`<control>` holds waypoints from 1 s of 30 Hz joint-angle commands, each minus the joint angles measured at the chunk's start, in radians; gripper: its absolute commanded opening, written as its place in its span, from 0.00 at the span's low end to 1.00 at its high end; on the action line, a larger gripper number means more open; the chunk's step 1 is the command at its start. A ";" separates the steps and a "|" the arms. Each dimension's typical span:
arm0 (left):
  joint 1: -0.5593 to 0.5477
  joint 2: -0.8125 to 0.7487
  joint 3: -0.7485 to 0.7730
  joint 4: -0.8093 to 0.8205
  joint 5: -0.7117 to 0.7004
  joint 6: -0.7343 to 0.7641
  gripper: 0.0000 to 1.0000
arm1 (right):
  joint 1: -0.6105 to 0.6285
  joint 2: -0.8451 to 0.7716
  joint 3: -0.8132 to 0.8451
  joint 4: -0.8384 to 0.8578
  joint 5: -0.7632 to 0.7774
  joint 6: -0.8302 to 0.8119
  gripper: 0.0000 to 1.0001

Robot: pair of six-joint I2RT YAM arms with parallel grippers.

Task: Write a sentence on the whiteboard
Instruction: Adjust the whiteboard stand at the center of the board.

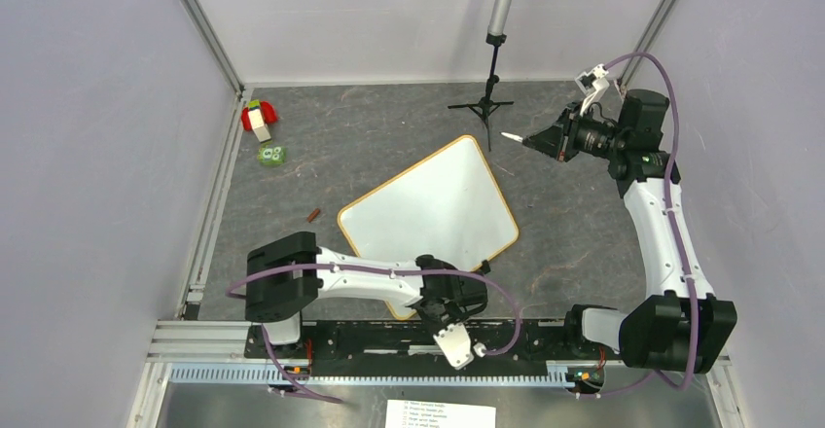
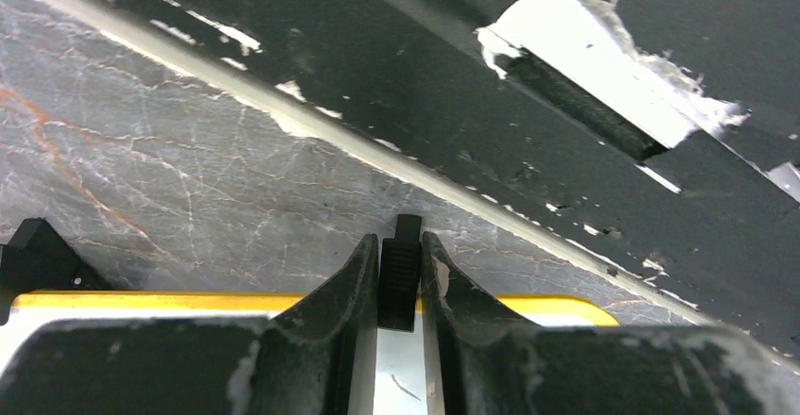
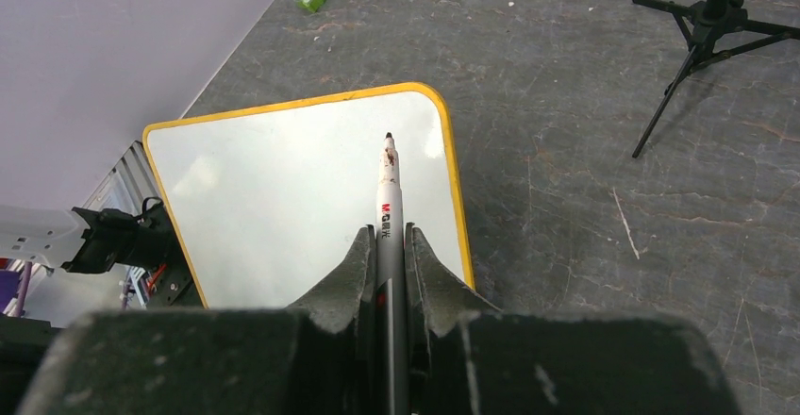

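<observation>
The whiteboard [image 1: 428, 209], white with a yellow rim, lies flat on the dark table, turned like a diamond; no sentence shows on its face. My left gripper [image 1: 428, 303] is at its near edge, shut on the small black marker cap, held over the yellow rim [image 2: 141, 300]. My right gripper [image 1: 550, 141] hovers high at the back right, shut on a grey-and-white marker [image 1: 520, 139] whose uncapped tip points left. In the right wrist view the marker [image 3: 389, 189] sticks out from the gripper [image 3: 389, 231] above the whiteboard [image 3: 283, 189], apart from it.
A black tripod stand [image 1: 491, 88] rises at the back centre. A red-and-white toy [image 1: 258, 117] and a green item [image 1: 271, 155] lie at the back left, and a small brown piece [image 1: 313, 215] left of the board. A printed sheet [image 1: 440, 414] lies beyond the near rail [image 1: 370, 336].
</observation>
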 commanded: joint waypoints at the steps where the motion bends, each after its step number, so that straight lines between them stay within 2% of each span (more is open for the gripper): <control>1: -0.028 -0.028 -0.048 -0.119 0.027 0.079 0.12 | -0.004 -0.020 -0.009 0.015 -0.020 -0.006 0.00; 5: -0.032 -0.040 -0.060 -0.139 0.012 0.100 0.12 | -0.004 -0.023 -0.005 0.014 -0.022 -0.004 0.00; 7: -0.032 -0.045 -0.062 -0.141 0.011 0.100 0.16 | -0.004 -0.025 -0.002 0.012 -0.022 -0.004 0.00; 11: -0.039 -0.045 -0.033 -0.141 -0.014 0.031 0.42 | -0.004 -0.024 0.015 0.003 -0.023 -0.009 0.00; 19: -0.039 -0.103 0.132 -0.181 -0.005 -0.170 0.71 | -0.004 0.001 0.116 -0.058 -0.009 -0.063 0.00; 24: -0.036 -0.167 0.271 -0.209 0.020 -0.367 0.96 | -0.004 0.018 0.174 -0.066 -0.001 -0.078 0.00; 26: -0.025 -0.199 0.307 -0.214 0.032 -0.457 1.00 | -0.006 0.026 0.189 -0.067 0.000 -0.080 0.00; 28: 0.029 -0.238 0.340 -0.227 0.106 -0.527 1.00 | -0.006 0.032 0.204 -0.064 -0.004 -0.082 0.00; 30: 0.175 -0.261 0.371 -0.229 0.268 -0.603 1.00 | -0.004 0.031 0.218 -0.065 -0.006 -0.080 0.00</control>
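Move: My left hand already has the near black clip of the whiteboard stand between its fingertips, at the board's near edge. The board's middle is some 16 cm ahead of this hand, the second clip about 8 cm ahead and 11 cm to its right, and the board's near corner 3 cm back and 6 cm to its left. From my right hand, still holding the marker, the near clip lies roughly 26 cm back, 21 cm left and 28 cm down. Keeping the pinch on the near clip, I drag it with my left hand to the left and slightly back, about 3 cm, towards the board's near corner. Then I spread the fingers wide, let go, and lift fast some 13 cm, swinging back to the right as the wrist turns counter-clockwise. Late on, my right hand rises about 4 cm and tips its marker upward. ##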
